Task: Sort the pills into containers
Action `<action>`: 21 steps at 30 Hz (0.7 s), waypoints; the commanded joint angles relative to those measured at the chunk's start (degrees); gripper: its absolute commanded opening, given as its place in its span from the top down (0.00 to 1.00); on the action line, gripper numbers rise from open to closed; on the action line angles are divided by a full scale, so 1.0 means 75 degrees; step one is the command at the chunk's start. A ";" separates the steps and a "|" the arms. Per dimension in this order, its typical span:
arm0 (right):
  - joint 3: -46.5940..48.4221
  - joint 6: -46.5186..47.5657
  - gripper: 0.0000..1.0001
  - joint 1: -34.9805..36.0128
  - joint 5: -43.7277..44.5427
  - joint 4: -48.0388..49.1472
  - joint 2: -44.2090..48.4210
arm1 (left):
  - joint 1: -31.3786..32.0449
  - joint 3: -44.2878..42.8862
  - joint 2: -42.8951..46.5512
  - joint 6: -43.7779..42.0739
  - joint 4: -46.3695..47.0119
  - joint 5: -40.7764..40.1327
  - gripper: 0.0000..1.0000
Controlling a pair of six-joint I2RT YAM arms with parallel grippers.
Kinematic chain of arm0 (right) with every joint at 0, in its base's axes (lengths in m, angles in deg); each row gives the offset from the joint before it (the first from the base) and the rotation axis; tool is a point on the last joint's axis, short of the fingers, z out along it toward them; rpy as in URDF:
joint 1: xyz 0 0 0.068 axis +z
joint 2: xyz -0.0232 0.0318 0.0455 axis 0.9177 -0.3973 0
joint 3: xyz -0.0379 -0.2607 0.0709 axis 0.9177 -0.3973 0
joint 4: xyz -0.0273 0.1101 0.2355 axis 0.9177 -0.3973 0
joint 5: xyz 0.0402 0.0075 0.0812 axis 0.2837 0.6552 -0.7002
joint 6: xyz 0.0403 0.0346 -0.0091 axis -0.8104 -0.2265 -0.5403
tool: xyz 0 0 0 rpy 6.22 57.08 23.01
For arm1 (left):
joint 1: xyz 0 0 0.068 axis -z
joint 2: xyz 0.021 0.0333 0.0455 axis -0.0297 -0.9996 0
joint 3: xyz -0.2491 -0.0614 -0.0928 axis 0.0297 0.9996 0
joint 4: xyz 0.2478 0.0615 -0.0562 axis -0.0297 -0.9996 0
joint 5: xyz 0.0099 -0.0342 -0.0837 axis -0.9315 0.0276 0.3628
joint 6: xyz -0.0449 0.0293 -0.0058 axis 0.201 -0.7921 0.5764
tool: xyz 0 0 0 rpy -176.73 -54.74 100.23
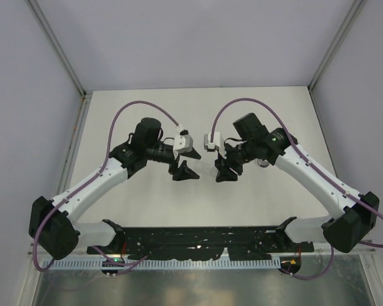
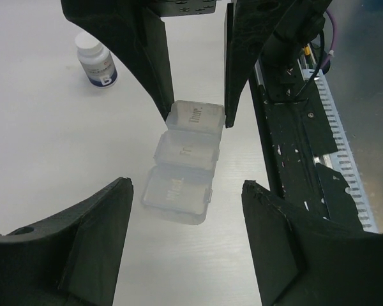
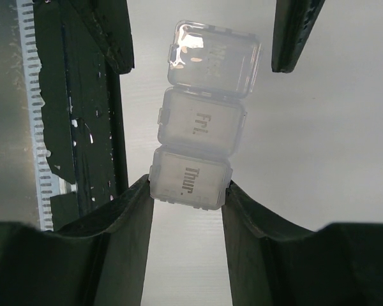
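Observation:
A clear pill box (image 3: 201, 124) with three lidded compartments in a row, marked Thur., Fri. and Wed., hangs over the white table. My right gripper (image 3: 187, 185) is shut on its Thur. end, one finger on each side. My left gripper (image 2: 186, 183) faces it, open, its fingertips (image 2: 122, 191) flanking the Wed. compartment (image 2: 177, 196) with a gap on both sides. A small bottle (image 2: 97, 60) with a white cap stands upright on the table, away from both grippers. No pills show. In the top view the grippers (image 1: 185, 171) (image 1: 225, 172) meet mid-table.
A black slotted frame (image 1: 198, 241) runs along the table's near edge, close beside the grippers in both wrist views (image 2: 306, 159) (image 3: 76, 95). White walls enclose the table on the left, right and far sides.

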 commanded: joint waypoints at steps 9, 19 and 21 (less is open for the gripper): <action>0.0193 -0.0013 0.90 0.0071 0.0030 0.0147 0.0254 | 0.0138 -0.0388 -0.0169 -0.0025 0.0053 0.0207 0.47; 0.0064 -0.0165 0.92 0.0176 0.0498 0.0393 0.0359 | 0.0126 -0.0681 -0.0322 0.0056 -0.0369 0.0395 0.70; 0.0018 -0.0236 0.93 0.0211 0.0686 0.0498 0.0394 | 0.0126 -0.0728 -0.0357 0.0162 -0.0416 0.0500 0.70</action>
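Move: The pill organizer hangs between my hands, already held by its Thur. end in my right fingers, its middle about 3 cm to the left of that hand and 1 cm lower. From my left hand its middle lies some 3 cm to the right, about level, with the free end already between my open fingers. The white pill bottle stands on the table roughly 25 cm right of my left hand, 9 cm farther out and some 18 cm lower. I close my left fingers from about three-quarters open to just under half, pinching the organizer's free end compartment between the pads, while that hand eases barely half a centimetre to the right, towards my right hand, with almost no wrist turn. My right hand stays in place and keeps its grip on the Thur. end. ##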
